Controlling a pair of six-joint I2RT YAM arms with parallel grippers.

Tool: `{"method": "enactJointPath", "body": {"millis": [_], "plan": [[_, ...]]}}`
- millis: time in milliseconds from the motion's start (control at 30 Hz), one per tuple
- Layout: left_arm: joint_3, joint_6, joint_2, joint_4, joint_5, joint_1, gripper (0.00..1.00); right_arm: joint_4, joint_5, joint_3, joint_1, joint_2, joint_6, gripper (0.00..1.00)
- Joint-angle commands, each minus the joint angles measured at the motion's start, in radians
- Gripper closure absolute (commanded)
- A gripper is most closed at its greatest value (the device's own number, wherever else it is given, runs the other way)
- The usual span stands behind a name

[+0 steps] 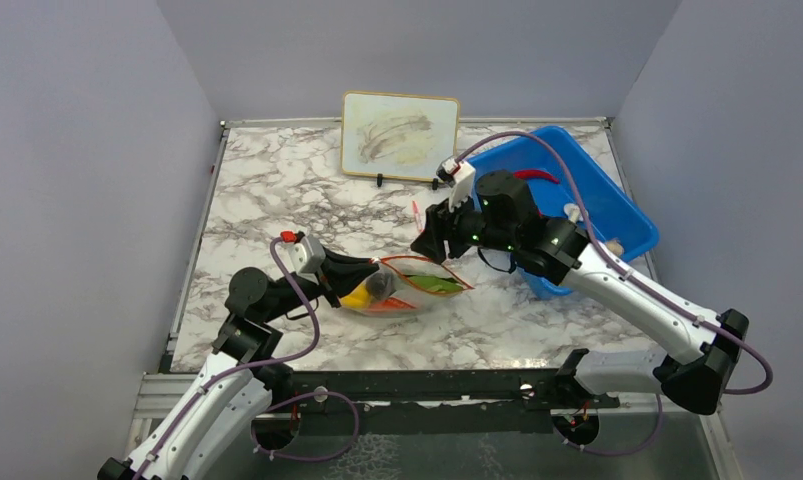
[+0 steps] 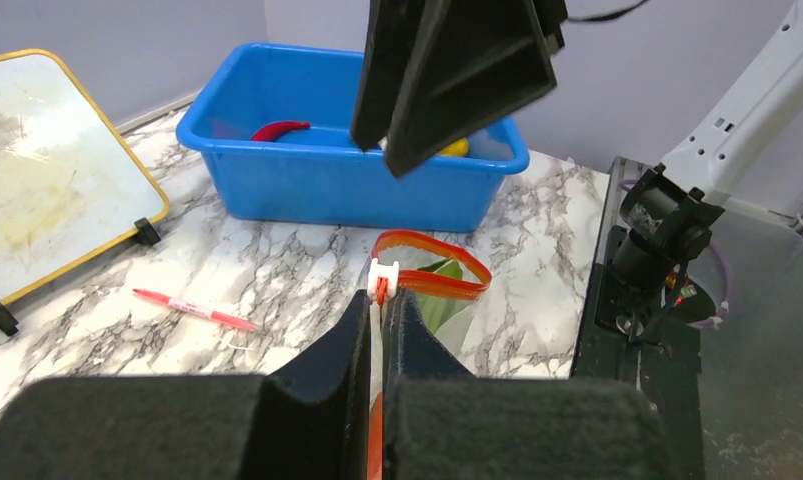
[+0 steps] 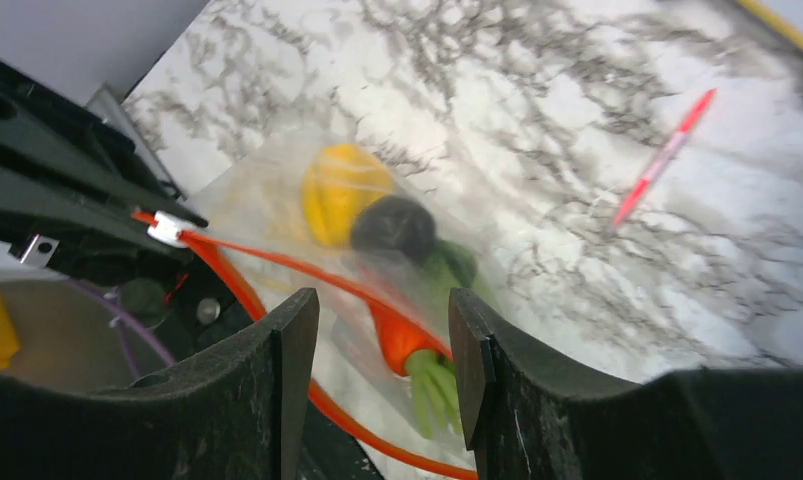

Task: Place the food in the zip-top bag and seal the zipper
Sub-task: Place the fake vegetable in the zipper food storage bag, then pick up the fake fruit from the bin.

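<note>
The clear zip-top bag [image 1: 422, 291] is held up over the marble table, its mouth held open as a loop of red-orange zipper [image 2: 439, 266]. My left gripper [image 2: 382, 296] is shut on the bag's edge, just behind the white slider [image 2: 384, 271]. Inside the bag are a yellow pepper [image 3: 342, 190], a dark round piece [image 3: 392, 225] and a green leafy pod [image 3: 453, 264]. An orange carrot [image 3: 401, 340] sits down inside the bag. Right above it my right gripper [image 3: 382, 320] hangs open, its fingers clear of the carrot.
A blue bin [image 1: 632, 215] stands at the back right with a red chili [image 2: 279, 130] and a yellow piece [image 2: 455, 148] in it. A red-and-white pen [image 2: 192, 308] lies on the marble behind the bag. A framed whiteboard [image 1: 399, 135] leans at the back.
</note>
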State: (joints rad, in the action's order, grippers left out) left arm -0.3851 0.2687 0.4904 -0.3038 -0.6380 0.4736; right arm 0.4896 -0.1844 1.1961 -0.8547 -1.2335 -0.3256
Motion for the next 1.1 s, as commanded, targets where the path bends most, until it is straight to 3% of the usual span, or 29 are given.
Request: {"method": "enactJointPath", "body": {"millis": [0, 167, 433, 667, 833, 933, 1067], "plan": [[-0.020, -0.044, -0.012, 0.030, 0.015, 0.005, 1.00, 0.145, 0.212, 0.102, 0.048, -0.007, 0.105, 0.49], [-0.020, -0.046, -0.014, 0.034, 0.015, 0.005, 1.00, 0.165, 0.267, 0.157, 0.189, -0.020, 0.124, 0.49], [-0.021, -0.051, -0.019, 0.038, 0.017, 0.005, 1.00, 0.087, 0.591, 0.145, 0.364, -0.071, 0.118, 0.48], [-0.022, -0.053, -0.022, 0.040, 0.017, 0.005, 1.00, -0.028, 0.611, 0.098, 0.543, -0.164, 0.155, 0.48], [-0.023, -0.061, -0.025, 0.047, 0.017, 0.006, 1.00, -0.113, 0.527, 0.076, 0.630, -0.286, 0.173, 0.47], [-0.026, -0.064, -0.027, 0.047, 0.018, 0.007, 1.00, -0.148, 0.454, 0.092, 0.690, -0.366, 0.101, 0.47], [-0.029, -0.076, -0.033, 0.057, 0.020, 0.008, 1.00, -0.148, 0.483, 0.140, 0.704, -0.466, -0.025, 0.47]]}}
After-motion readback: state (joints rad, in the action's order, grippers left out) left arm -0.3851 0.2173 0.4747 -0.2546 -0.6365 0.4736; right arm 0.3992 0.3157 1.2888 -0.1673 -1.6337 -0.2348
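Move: The right hand, empty, hangs over the bag mouth, which lies about 9 cm below it, 3 cm back and 2 cm right. The two red chilies in the blue tray lie some 26 cm ahead, 29 cm right and 23 cm below; at their height, the banana is 14 cm back of them, the mushroom 12 cm right and 5 cm back of them, the green cabbage 8 cm left and 3 cm back of them. From the left hand the chilies are roughly 28 cm ahead, 38 cm right, 22 cm below. Rightward and forward in one fast arc, the right hand leaves the bag and swings out over the blue tray, roughly 28 cm right and 23 cm forward, rising slightly first and then sinking ever more steeply towards the red chilies. On the way the wrist turns about 60 degrees clockwise and its left side dips; the fingers stay half open, empty. ##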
